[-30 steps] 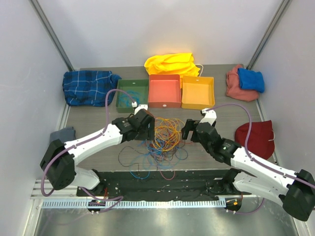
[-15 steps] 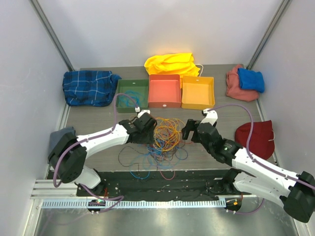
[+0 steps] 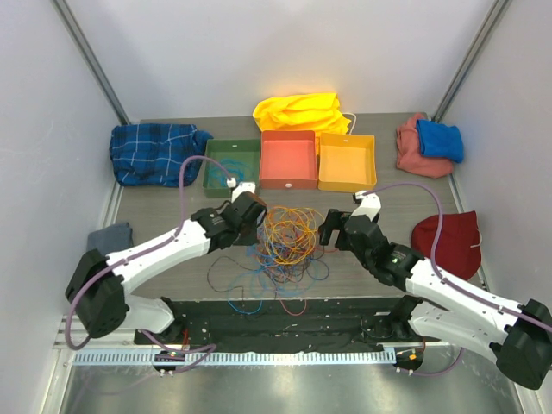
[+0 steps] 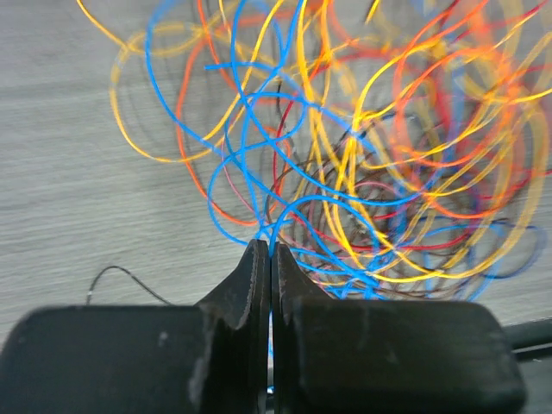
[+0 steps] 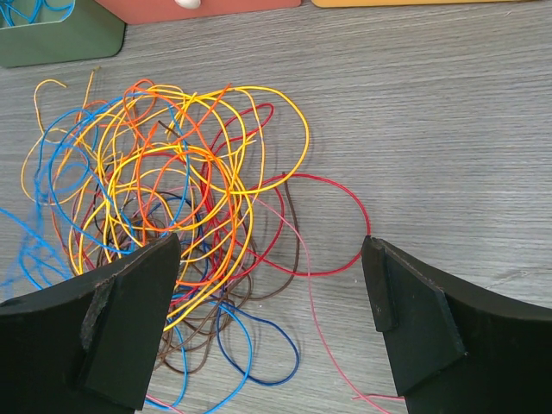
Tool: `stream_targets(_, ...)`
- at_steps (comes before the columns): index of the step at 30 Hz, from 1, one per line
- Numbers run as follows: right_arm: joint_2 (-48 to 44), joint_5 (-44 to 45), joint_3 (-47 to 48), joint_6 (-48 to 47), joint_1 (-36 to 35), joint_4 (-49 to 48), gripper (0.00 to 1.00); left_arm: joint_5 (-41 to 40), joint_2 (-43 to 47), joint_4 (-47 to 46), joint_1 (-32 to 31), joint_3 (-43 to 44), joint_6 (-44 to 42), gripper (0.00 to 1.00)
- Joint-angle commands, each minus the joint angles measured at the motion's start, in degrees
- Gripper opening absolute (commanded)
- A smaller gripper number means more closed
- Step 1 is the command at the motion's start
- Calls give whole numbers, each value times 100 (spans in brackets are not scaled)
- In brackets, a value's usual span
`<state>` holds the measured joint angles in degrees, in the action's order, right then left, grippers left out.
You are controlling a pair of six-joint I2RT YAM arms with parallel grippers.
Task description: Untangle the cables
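Note:
The cables (image 3: pixel 289 237) lie in one tangle of orange, yellow, blue, red and brown strands on the grey table between the two arms. My left gripper (image 3: pixel 253 216) is at the tangle's left edge. In the left wrist view its jaws (image 4: pixel 265 247) are pressed together with a thin blue cable (image 4: pixel 274 231) running down between them, and the blurred tangle (image 4: pixel 371 172) hangs just beyond. My right gripper (image 3: pixel 332 228) stands wide open at the tangle's right side. In the right wrist view the gripper (image 5: pixel 272 246) straddles a red loop (image 5: pixel 328 224) without touching it.
Green (image 3: pixel 231 164), red (image 3: pixel 287 159) and orange (image 3: pixel 347 161) bins stand in a row behind the tangle. Cloths lie around: blue plaid (image 3: pixel 155 153), yellow (image 3: pixel 302 110), pink and blue (image 3: pixel 429 142), a dark red hat (image 3: pixel 448 241), grey (image 3: pixel 108 235).
My left gripper went from open to shut, closing on a blue strand at the tangle's left edge, and drew back a little. The right arm has not moved.

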<state>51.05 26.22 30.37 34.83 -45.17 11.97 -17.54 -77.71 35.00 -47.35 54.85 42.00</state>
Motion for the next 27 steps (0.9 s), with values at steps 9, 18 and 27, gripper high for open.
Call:
stream_targets(9, -217, 77, 189, 24, -18, -151, 95, -1611, 1013, 859, 7, 3063, -1114, 0)
stream_targets(18, -692, 103, 215, 50, -18, 95, 95, -1639, 512, 903, 7, 4577, -1580, 0)
stream_targets(27, -1220, -1469, -5, -292, -27, -1361, 97, 39, -59, 1131, -2, 5869, -1721, 0)
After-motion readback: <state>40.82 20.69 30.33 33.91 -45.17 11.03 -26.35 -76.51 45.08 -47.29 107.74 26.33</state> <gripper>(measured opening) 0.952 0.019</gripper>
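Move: The left fingers already pinch a blue cable a few centimetres above the table, at the left edge of the tangled pile, whose middle lies about 7 cm to their right, level with them fore and aft and some 5 cm below. The green box that holds blue cable is about 18 cm ahead and 6 cm left; the red box stands some 20 cm ahead and 8 cm right. From the right hand, the green box is about 15 cm ahead and 25 cm left. Straight up and fast, easing off near the top, the left hand climbs about 35 cm from the pile, going only some 5 cm forward, keeping its shut grip on the blue cable and drawing it upward. Its wrist tips up roughly 40 degrees so the fingers end pointing mostly forward. Late on, the open, empty right hand rises about 5 cm beside the pile. ##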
